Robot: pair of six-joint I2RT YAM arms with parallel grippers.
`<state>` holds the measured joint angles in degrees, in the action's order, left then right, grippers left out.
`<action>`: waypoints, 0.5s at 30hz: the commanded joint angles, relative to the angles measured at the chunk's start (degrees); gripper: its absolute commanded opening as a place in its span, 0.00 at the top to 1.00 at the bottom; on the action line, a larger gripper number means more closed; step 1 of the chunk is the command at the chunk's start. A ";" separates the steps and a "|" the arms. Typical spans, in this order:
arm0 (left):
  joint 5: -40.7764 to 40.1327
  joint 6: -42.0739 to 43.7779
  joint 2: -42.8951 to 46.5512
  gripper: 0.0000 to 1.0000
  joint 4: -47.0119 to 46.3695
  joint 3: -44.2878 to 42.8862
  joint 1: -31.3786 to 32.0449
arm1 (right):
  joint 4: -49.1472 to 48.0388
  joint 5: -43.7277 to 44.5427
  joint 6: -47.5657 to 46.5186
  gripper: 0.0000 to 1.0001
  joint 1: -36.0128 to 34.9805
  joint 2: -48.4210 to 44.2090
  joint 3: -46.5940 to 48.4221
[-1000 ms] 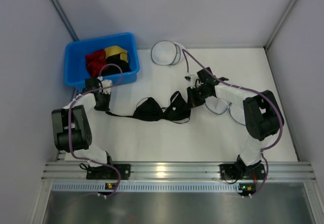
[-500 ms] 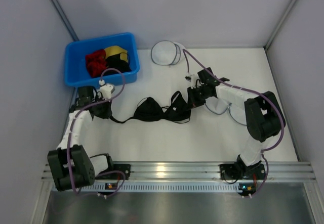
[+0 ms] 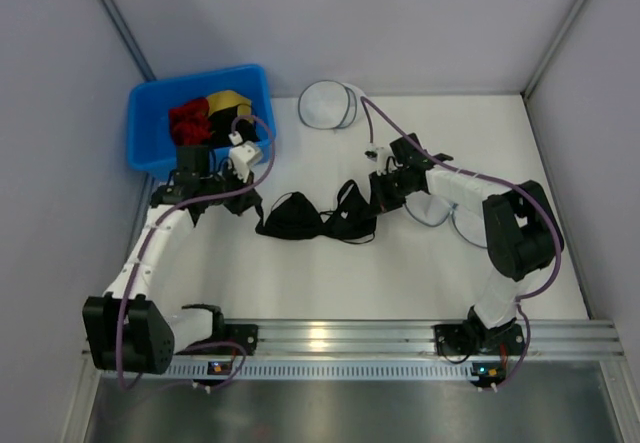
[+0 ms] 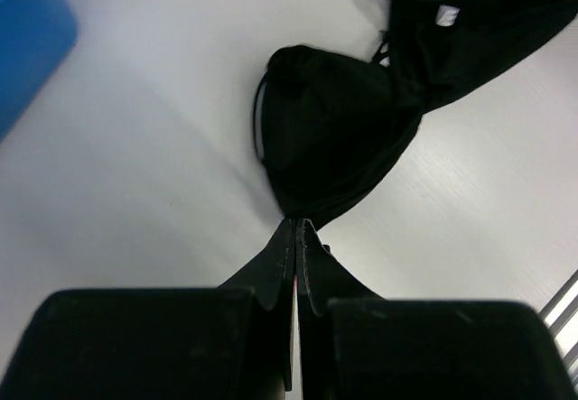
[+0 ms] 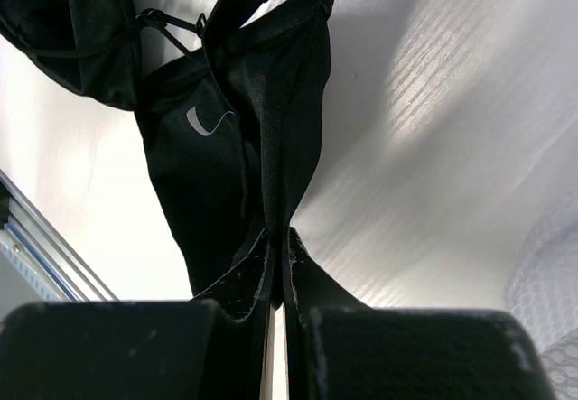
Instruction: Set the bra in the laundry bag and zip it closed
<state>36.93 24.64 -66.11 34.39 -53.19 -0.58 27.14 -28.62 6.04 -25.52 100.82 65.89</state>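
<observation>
The black bra (image 3: 312,219) lies bunched mid-table, held at both ends. My left gripper (image 3: 254,209) is shut on its left end; in the left wrist view the fingertips (image 4: 296,226) pinch the end of the bra's side band. My right gripper (image 3: 378,203) is shut on the right end, and the right wrist view shows the bra (image 5: 208,147) lying on the table, pinched in the jaws of that gripper (image 5: 278,234). The see-through mesh laundry bag (image 3: 438,211) lies partly under my right forearm, and its mesh (image 5: 547,278) shows at the right wrist view's edge.
A blue bin (image 3: 150,98) at the back left holds a red garment (image 3: 187,121) and a yellow-and-black garment (image 3: 231,109). A whiter round mesh case (image 3: 326,105) lies at the back centre. Grey walls close in both sides, and a metal rail (image 3: 340,339) runs along the near edge.
My left arm has swung right from the left edge, lifting the bra's left end and carrying it toward the middle. The right arm has not moved.
</observation>
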 commanded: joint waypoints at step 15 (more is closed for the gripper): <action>-15.22 -18.84 -23.79 1.00 -27.62 -7.10 21.58 | -1.82 -1.35 -1.56 1.00 -0.85 -0.44 0.82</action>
<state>24.45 9.67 -87.68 13.78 -57.67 19.97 26.96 -28.69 5.48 -25.76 100.84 65.89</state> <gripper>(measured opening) 0.012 0.011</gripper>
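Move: The left hand, holding the end of the bra's band, has the left cup about 9 cm to its right, barely 1 cm ahead and some 15 cm below. At the same height as that cup, the right cup is about 27 cm right and 1 cm ahead; the blue bin is roughly 31 cm ahead and 20 cm left. The right hand grips the bra's other end, with the left cup some 26 cm left, 2 cm back and 4 cm below. Still pinching the band, the left hand swings some 11 cm right, then forward and down over the cup. ##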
